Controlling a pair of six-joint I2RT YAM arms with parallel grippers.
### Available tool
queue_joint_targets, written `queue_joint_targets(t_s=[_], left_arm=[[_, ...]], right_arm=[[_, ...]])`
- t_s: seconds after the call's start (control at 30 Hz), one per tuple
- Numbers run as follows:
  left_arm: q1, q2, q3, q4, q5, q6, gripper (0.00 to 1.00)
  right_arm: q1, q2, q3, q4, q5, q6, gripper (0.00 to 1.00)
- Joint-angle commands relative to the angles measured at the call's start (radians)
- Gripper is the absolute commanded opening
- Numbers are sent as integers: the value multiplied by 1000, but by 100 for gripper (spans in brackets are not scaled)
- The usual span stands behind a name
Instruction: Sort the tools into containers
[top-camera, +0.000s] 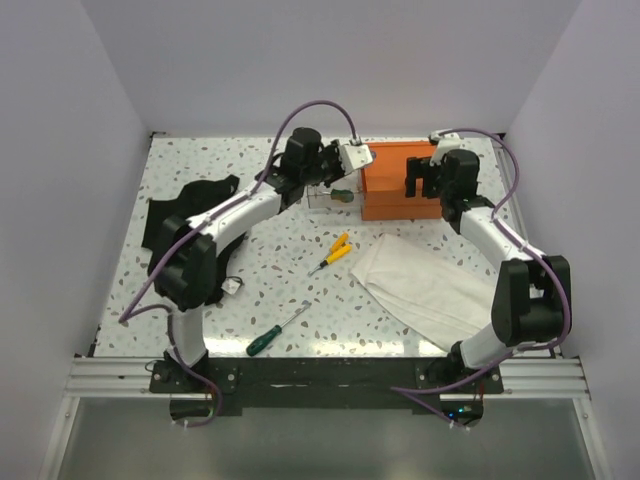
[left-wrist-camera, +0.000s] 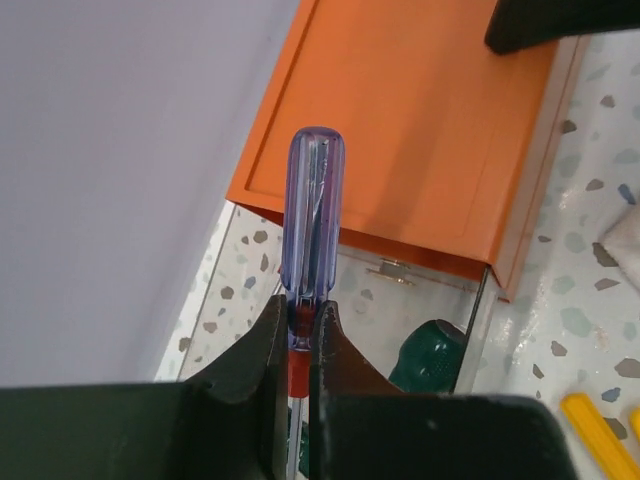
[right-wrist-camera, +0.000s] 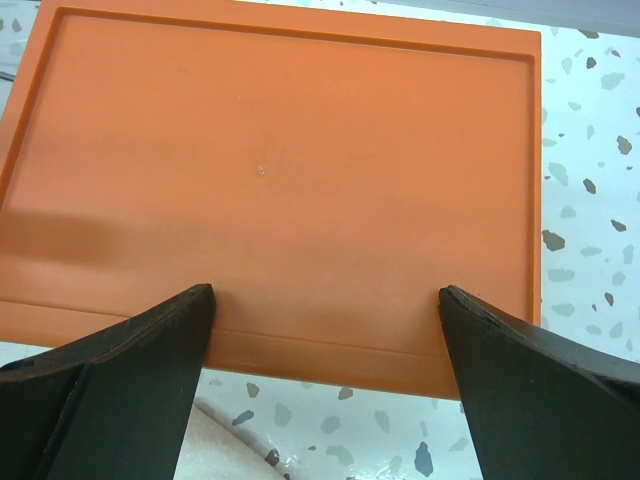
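Note:
My left gripper (left-wrist-camera: 303, 310) is shut on a screwdriver with a clear blue handle (left-wrist-camera: 312, 210), held by the red collar at the base of the handle. It hangs over a clear drawer (left-wrist-camera: 420, 310) pulled out of the orange container (left-wrist-camera: 400, 130). A green-handled tool (left-wrist-camera: 430, 355) lies in that drawer. From above, the left gripper (top-camera: 340, 172) is at the left face of the container (top-camera: 395, 180). My right gripper (right-wrist-camera: 325, 300) stands open over the near edge of the container's lid (right-wrist-camera: 270, 180), with nothing between its fingers.
A yellow-handled tool (top-camera: 337, 250) and a green-handled screwdriver (top-camera: 270, 338) lie loose on the speckled table. A white cloth (top-camera: 425, 280) is spread at the front right, and a black fabric piece (top-camera: 185, 215) lies at the left. Walls close in the back and sides.

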Motion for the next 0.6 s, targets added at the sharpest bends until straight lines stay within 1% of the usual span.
queue_joint_targets(t_s=[0.0,0.13,0.2,0.23,0.27,0.33,0.37,0.4,0.43,0.47,0.5,0.53,0.57], left_arm=[[5,82,140,-14,-54,-16,0],[5,95,157,-44,-116,-117,9],[5,87,157,-47,-150,-153,32],[5,82,154,-53,-181,-179,41],[5,64,151,-61,-186,-187,48],[5,33,142,-78,-198,-214,50],[5,-18,111,-75,-193,-224,54],[5,-51,84,-72,-175,-224,55],[5,-86,50,-66,-102,-219,56],[5,-167,-32,-64,-56,-211,57],[5,-207,-76,-69,-5,-199,57],[5,-244,-122,-93,89,-164,57],[5,-314,-216,-102,119,-153,57]], right_arm=[[0,13,-71,-230,31,-58,98],[0,8,-82,-224,31,-60,98],[0,10,-87,-221,28,-58,98],[0,11,-88,-221,26,-58,98],[0,14,-88,-219,25,-57,98],[0,19,-85,-219,23,-55,98],[0,20,-82,-219,23,-55,98],[1,23,-79,-221,25,-55,98],[0,25,-76,-219,26,-55,98],[-2,25,-74,-221,26,-55,98],[-2,28,-73,-221,26,-55,98],[0,26,-71,-219,26,-55,98],[0,29,-73,-218,26,-55,99]])
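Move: The open drawer, where the red-and-purple screwdriver held by the left hand is bound, has its middle about 18 cm below that hand and some 3 cm ahead. The orange box stands around 15 cm to the hand's right and 2 cm ahead; a green screwdriver lies in the drawer, 1 cm back and 2 cm right. The yellow screwdriver is roughly 15 cm back and 1 cm left. From the right hand, the drawer is about 18 cm left, 3 cm ahead and 12 cm lower. The red-and-purple screwdriver, still pinched near its collar, is lowered about 5 cm and carried 2 cm forward over the drawer by the left hand. There the fingers open to rather more than half and let go; the hand then lifts about 4 cm, drawing back 4 cm and slightly left, having turned some 10 degrees counter-clockwise and tipped a little further down. ##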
